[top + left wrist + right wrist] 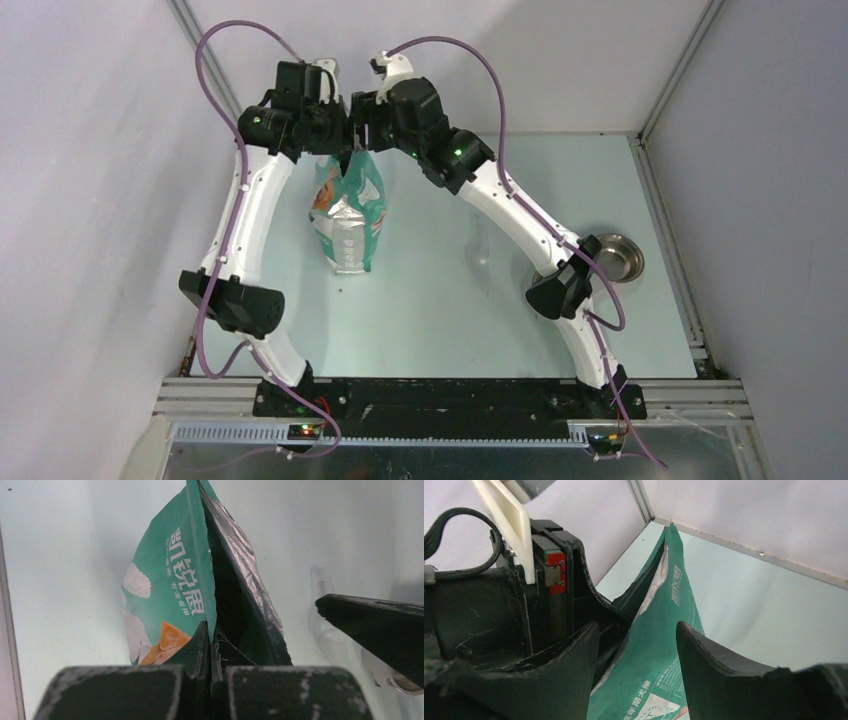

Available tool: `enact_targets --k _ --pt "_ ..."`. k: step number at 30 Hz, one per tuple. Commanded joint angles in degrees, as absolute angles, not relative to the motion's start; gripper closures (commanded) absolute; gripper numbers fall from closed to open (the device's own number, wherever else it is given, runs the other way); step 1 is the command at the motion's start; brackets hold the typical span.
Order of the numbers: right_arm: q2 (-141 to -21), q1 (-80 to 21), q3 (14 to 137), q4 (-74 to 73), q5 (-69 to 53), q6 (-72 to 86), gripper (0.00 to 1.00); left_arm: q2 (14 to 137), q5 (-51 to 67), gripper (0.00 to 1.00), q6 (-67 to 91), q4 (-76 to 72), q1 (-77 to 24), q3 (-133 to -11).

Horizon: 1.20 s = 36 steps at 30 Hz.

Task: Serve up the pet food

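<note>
A teal-green bag (348, 215) printed with a dog stands upright at the back of the table, its top torn open. My left gripper (210, 630) is shut on the near edge of the bag's (165, 580) mouth. My right gripper (638, 627) is open, its fingers either side of the bag's (664, 650) other wall. Both grippers meet above the bag, the left gripper (338, 138) beside the right gripper (362, 135). The inside of the bag is dark and the pet food is hidden.
A steel bowl (612, 258) sits at the right of the table, beside my right arm's elbow. A clear plastic scoop (324, 611) lies on the table right of the bag. Grey walls close in on the left, back and right.
</note>
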<state>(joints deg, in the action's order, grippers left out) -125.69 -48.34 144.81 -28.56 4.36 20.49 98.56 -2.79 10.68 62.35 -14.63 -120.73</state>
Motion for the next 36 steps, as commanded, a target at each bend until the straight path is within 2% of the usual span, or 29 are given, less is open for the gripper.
enact_targets --k 1,4,10,16,17,19,20,22,25,26,28,33,36 --pt "-126.17 -48.07 147.12 -28.77 1.90 23.50 0.39 95.42 2.32 1.00 12.98 61.70 -14.85 -121.27" --pt "-126.57 -48.27 147.20 -28.70 2.07 23.23 0.40 95.24 3.11 1.00 13.31 61.64 -15.23 -121.38" --pt "-127.36 -48.33 146.06 -31.63 9.84 22.12 0.47 94.74 3.54 1.00 13.90 61.88 -15.39 -120.02" --pt "-127.79 -47.94 144.10 -34.00 9.80 21.60 0.52 93.85 4.26 1.00 13.95 60.15 -15.38 -118.13" --pt "-127.79 -47.92 144.02 -34.30 9.95 20.98 0.55 93.69 4.02 1.00 13.92 59.87 -15.38 -117.67" --pt "-127.68 -47.43 144.51 -34.58 10.76 20.29 0.75 93.77 2.00 1.00 13.46 59.64 -15.38 -117.98" --pt "-127.44 -46.86 145.42 -34.53 10.87 19.68 0.94 94.06 -0.34 1.00 12.48 59.93 -15.42 -118.40" --pt "-127.21 -45.79 147.33 -33.86 11.03 17.72 1.00 95.29 -4.96 1.00 8.99 61.29 -15.39 -122.51" --pt "-126.40 -44.57 149.99 -31.35 12.29 14.23 1.00 99.72 -14.94 1.00 1.33 66.44 -14.84 -133.82" --pt "-125.93 -44.36 151.29 -29.22 12.61 11.47 1.00 102.12 -16.43 1.00 -0.43 67.36 -14.67 -140.64" --pt "-125.27 -44.36 152.96 -25.80 13.78 7.61 1.00 103.28 -19.49 1.00 -4.37 67.49 -14.25 -146.46" --pt "-124.84 -43.95 155.22 -23.39 15.23 5.39 1.00 95.07 -20.91 1.00 -9.68 56.88 -14.40 -137.95" --pt "-125.04 -43.06 154.73 -25.29 12.91 8.04 1.00 95.49 -17.04 1.00 -8.12 61.06 -14.37 -137.61"
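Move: The right hand's open fingers are almost over the right rim of the pet food bag, which lies about 1 cm ahead of them, level sideways and some 4 cm below. The left rim, already pinched shut-fingered in the left hand, is roughly 3 cm to the right hand's left and 4 cm lower; the bag's body hangs about 3 cm back, 1 cm left and 19 cm below. From the left hand that right rim is about 3 cm to the right and 1 cm ahead. With the left hand still pinching the left rim and easing only about 1 cm right at first, the right hand sinks about 4 cm until the right rim stands between its fingers, then shuts them on it. Both hands then pull the rims apart: the left goes some 5 cm left and about 4 cm up, rolling roughly 20 degrees so its left side rises, while the right draws about 3 cm right and 3 cm forward, rising a couple of centimetres with the rim kept pinched. ##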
